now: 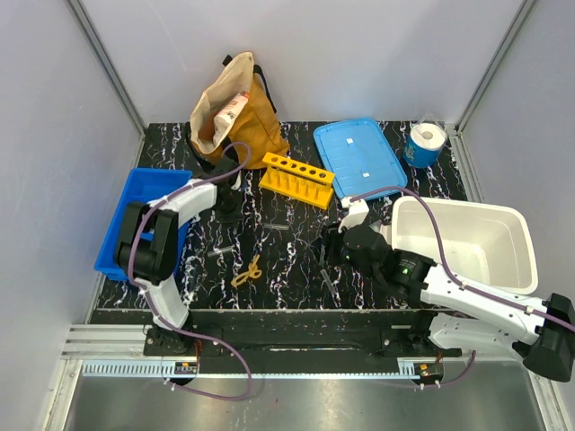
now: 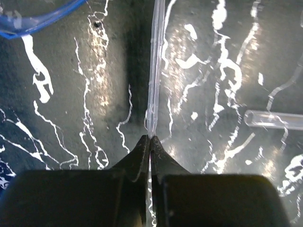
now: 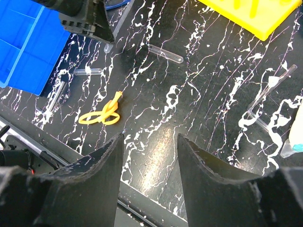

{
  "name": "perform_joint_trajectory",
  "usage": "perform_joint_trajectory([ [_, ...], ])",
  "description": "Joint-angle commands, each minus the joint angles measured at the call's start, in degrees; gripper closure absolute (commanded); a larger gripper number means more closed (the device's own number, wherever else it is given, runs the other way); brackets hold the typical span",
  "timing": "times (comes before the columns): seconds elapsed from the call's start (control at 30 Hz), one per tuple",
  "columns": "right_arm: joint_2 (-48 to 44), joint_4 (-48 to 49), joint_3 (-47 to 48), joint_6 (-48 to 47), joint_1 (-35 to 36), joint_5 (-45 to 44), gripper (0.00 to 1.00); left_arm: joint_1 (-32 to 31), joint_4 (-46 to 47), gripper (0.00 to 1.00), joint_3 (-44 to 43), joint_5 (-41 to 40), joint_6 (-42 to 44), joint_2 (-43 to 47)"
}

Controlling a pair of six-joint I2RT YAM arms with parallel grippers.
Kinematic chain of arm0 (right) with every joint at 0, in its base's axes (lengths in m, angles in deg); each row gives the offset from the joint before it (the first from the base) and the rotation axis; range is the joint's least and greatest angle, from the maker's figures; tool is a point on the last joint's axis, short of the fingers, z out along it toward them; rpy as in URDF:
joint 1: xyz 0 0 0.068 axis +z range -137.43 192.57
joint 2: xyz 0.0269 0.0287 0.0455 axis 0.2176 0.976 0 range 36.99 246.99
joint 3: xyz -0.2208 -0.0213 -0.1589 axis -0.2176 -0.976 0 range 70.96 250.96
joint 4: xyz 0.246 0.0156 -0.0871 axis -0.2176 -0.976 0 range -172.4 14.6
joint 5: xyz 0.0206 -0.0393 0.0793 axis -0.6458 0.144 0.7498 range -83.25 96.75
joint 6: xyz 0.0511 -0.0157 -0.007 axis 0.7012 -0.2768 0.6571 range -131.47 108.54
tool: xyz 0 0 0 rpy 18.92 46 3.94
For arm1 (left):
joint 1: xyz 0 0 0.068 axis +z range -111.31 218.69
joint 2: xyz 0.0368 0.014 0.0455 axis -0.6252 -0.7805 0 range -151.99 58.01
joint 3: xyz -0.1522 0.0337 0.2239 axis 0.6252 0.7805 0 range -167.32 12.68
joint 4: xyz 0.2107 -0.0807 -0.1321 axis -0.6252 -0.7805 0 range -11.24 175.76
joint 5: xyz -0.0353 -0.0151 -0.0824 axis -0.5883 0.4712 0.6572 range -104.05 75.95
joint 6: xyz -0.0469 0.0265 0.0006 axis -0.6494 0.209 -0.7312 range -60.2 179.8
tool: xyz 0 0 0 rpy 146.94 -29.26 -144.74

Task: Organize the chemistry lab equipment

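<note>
My left gripper (image 2: 150, 138) is shut on the end of a thin clear tube (image 2: 154, 71), which runs straight away from the jaws along the black marbled table. A second clear tube (image 2: 274, 119) lies to its right, and the blue-framed goggles (image 2: 28, 23) show at the top left corner. In the top view the left gripper (image 1: 231, 208) sits near the table's middle left. My right gripper (image 3: 150, 137) hangs open over bare table with nothing between its fingers. A yellow looped piece (image 3: 100, 115) lies to its left, and loose tubes (image 3: 165, 54) (image 3: 87, 72) lie beyond.
A yellow tube rack (image 1: 297, 179) stands mid-table. There is a blue tray (image 1: 115, 235) at the left, a blue lid (image 1: 359, 153) at the back, and a white bin (image 1: 512, 224) at the right. A tan bag (image 1: 234, 112) and a paper roll (image 1: 425, 142) stand along the back edge.
</note>
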Motion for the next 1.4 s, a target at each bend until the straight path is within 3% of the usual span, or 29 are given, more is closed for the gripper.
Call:
perform_joint_trajectory([
  [0.0, 0.77, 1.60, 0.69, -0.59, -0.12, -1.62, 0.45, -0.04, 1.62, 1.00, 1.58, 5.31, -2.47, 10.08],
  [0.17, 1.91, 1.68, 1.22, -0.77, -0.12, -1.17, 0.44, 0.05, 1.88, 1.00, 4.47, 7.51, -5.81, 21.15],
  [0.27, 2.53, 1.60, 1.49, -0.85, -0.12, -0.73, 0.43, 1.01, 2.32, 1.00, 6.58, 4.37, -10.20, 28.26],
  [0.6, 1.91, 1.24, 0.52, 0.46, -0.12, 1.55, 0.43, 24.82, -2.49, 1.00, 20.56, -7.14, -33.49, 49.02],
  [0.73, 1.91, 0.54, 0.87, 0.47, -0.12, 1.82, 0.43, 31.24, -13.29, 1.00, 19.78, -13.39, -38.94, 47.81],
  [0.93, 2.53, 0.28, 1.84, 0.38, -0.12, 2.96, 0.42, 42.23, -19.56, 1.00, 20.38, -11.83, -39.84, 43.49],
  [1.37, 5.78, 0.01, 3.60, 1.17, -0.12, 5.33, 0.41, 44.52, -15.87, 0.99, 24.43, -13.41, -40.19, 45.87],
])
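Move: My left hand already has the long clear tube pinched near its near end. The blue tray's nearest compartment, where it is headed, lies about 13 cm back, 21 cm left and a couple of centimetres below. The glasses are some 11 cm ahead and 2 left; the short tube 8 back and 3 left; the yellow scissors 14 back and 4 right. From my right hand that compartment is roughly 40 cm left, level and 18 below. Keeping the long tube pinched, I raise my left hand about 15 cm, then swing it left and back to the blue tray, turning it some 85 degrees counter-clockwise and sinking again until it hovers over the nearest compartment. Meanwhile my open right hand eases down about 3 cm and slightly left, touching nothing. ##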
